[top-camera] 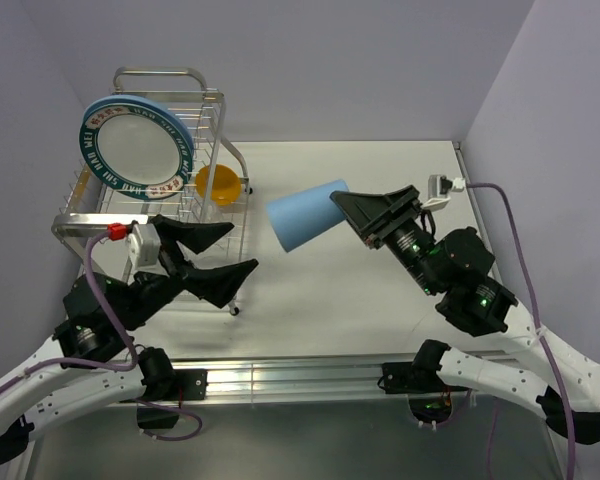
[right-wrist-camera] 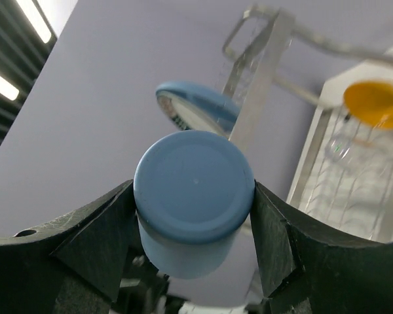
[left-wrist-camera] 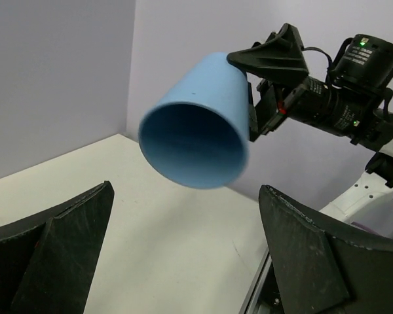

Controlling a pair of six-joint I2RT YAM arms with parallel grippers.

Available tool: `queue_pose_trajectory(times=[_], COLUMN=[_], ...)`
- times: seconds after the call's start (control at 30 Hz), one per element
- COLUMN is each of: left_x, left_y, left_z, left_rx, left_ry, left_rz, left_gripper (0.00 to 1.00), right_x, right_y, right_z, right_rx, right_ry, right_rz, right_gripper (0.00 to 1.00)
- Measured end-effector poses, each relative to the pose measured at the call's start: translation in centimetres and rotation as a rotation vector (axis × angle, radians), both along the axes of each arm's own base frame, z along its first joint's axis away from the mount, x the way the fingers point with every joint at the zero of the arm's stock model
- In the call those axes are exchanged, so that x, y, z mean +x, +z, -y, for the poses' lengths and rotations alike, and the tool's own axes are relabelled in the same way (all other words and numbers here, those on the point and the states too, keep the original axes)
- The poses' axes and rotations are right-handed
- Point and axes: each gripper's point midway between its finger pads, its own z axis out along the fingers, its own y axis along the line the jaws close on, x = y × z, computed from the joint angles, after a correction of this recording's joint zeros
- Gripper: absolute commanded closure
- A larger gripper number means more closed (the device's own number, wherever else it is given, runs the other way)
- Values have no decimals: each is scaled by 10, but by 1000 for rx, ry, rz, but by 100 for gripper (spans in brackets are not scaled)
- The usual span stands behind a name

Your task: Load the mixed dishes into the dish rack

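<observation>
My right gripper [top-camera: 348, 212] is shut on the base of the small blue cup [top-camera: 305, 215], holding it on its side in the air over the table's middle, mouth toward the left arm. The left wrist view looks into that cup's [left-wrist-camera: 195, 134] open mouth. My left gripper [top-camera: 242, 247] stands wide open and holds nothing, just right of the dish rack [top-camera: 90, 226] and short of the cup. In the rack stand the white plate with the teal lettered rim [top-camera: 135, 150], a light-blue plate [right-wrist-camera: 200, 98] behind it, and the orange-yellow bowl [top-camera: 218, 185].
The silver wire rack fills the table's left rear, against the left wall. Purple walls close the back and both sides. The metal rail [top-camera: 300, 375] carrying the arm bases runs along the near edge.
</observation>
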Motion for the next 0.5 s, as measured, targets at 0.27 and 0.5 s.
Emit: queue_pose_trajectory(times=[0.27,0.5], left_x=[-17,-20], left_y=[13,81], left_z=[-11,-49], left_rx=[8,-190], left_ry=[-57,9], left_rz=[-93,-187], left_gripper=[1,1], right_x=[26,61], right_y=[32,-20], right_z=[13,-44], right_rx=[-217,-559], right_ry=[-131,-44], right_rz=[176,301], right_gripper=[100,100])
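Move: The blue cup is already in my right hand, gripped near its base with its mouth pointing away. The open near part of the dish rack's lower shelf, where it seems bound, lies roughly 15 cm ahead, 30 cm left and 38 cm below that hand. From the same hand, the orange bowl sits about 34 cm ahead, 31 left, 37 down; the upright plates some 14 ahead, 39 left, about level. From my empty left hand, that shelf spot is about 21 ahead, 12 left, 36 down. My right hand keeps its hold on the blue cup and first lifts it about 3 cm while easing forward and slightly right, then swings forward and left towards the rack and sinks about 5 cm, rolling some 35 degrees so its left side dips. Meanwhile my left hand, open and empty, clears the way: slightly back, then up and left, rising about 8 cm. ##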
